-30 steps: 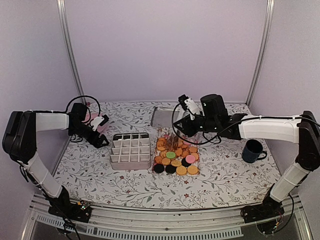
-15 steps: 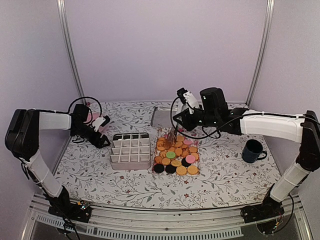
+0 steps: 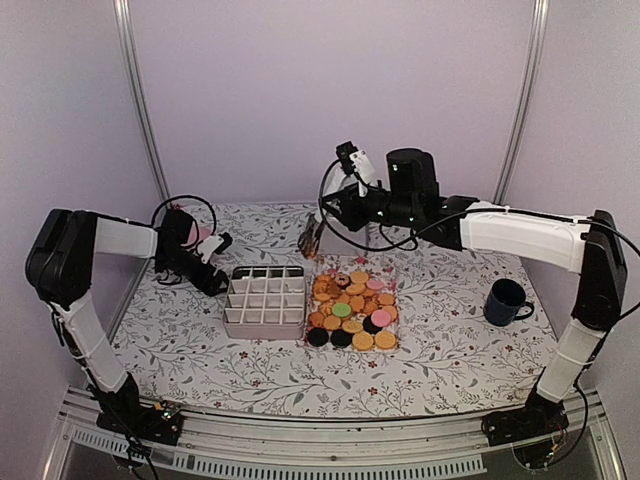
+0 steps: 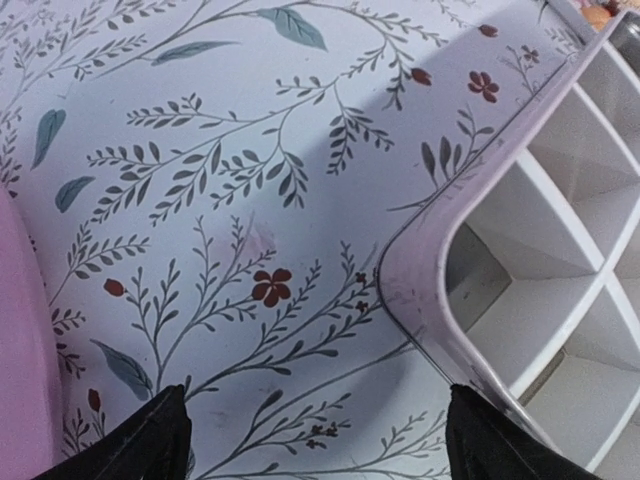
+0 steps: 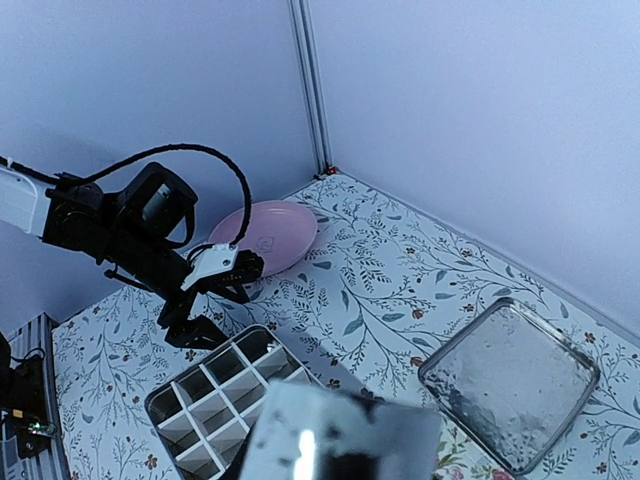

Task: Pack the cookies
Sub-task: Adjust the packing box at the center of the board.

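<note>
The cookies [image 3: 352, 310], mostly golden-orange with a few black, pink and one green, lie packed on a flat tray right of the white grid box [image 3: 265, 300]. My right gripper [image 3: 312, 237] hangs in the air behind the box's far right corner. It is shut on shiny metal tongs with a small brownish-orange cookie at their tips. In the right wrist view a blurred shiny shape hides the jaws. My left gripper [image 4: 325, 445] is open and low over the cloth, its right fingertip at the box's far left corner [image 4: 430, 290]. Nothing lies between its fingers.
A pink plate [image 3: 197, 240] lies at the back left, just behind the left gripper, and shows at the left edge [image 4: 15, 350] of the left wrist view. A shiny metal tray [image 5: 510, 385] sits behind the cookies. A dark blue mug [image 3: 505, 302] stands at the right.
My right gripper has risen from over the cookies and swung left and back, towards the grid box. My left gripper has edged slightly right, closer to the box corner.
</note>
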`<state>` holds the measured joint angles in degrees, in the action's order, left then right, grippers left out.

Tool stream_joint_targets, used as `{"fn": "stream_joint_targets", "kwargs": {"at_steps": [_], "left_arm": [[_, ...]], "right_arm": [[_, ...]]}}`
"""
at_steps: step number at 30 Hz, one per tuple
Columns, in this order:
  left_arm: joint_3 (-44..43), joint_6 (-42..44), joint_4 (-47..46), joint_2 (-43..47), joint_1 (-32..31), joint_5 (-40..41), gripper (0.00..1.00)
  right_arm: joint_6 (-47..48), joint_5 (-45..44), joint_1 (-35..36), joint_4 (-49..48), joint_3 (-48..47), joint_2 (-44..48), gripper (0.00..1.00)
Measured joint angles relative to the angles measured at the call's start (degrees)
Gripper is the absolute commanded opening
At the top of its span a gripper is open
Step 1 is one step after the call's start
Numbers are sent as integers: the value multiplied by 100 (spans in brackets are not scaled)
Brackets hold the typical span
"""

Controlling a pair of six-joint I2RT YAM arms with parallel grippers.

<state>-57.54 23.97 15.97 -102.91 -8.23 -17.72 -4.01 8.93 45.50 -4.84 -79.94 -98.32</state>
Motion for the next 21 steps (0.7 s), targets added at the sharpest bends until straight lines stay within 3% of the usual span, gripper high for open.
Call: {"fn": "stream_joint_targets", "kwargs": {"at_steps": [8, 16, 21], "left_arm": [[0, -87, -26, -59, -144, -125, 88], [114, -170, 144, 111, 247, -737, 88], [284, -162, 223, 136, 378, -914, 88]], "right_arm": [[-208, 380, 50, -778, -750, -1300, 0], [-214, 520, 348, -1167, -2199, -2673, 0], [-136, 514, 520, -1283, -2546, -3095, 0]]}}
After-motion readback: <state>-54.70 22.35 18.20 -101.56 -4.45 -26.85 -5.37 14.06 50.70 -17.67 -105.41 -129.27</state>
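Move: The packing box stands just right of the open left hand, its middle some 11 cm right and 5 cm back at nearly hand height. From the right hand, holding the tongs with a cookie, the box's middle is about 17 cm left, 2 cm back and 27 cm below. The cookie board is about 5 cm right and 5 cm back of the right hand, 28 cm down; the metal tray is straight ahead 16 cm, 29 cm down. Leftward, some 14 cm, the right hand carries the tongs and their cookie to over the far-left end of the packing box, first easing about 4 cm forward, sinking 5 cm overall and swinging about 10 degrees counter-clockwise. Beside the box's left wall, the left hand, still wide open, shifts a centimetre right, then returns left and draws back 2 cm, tilting slightly. ##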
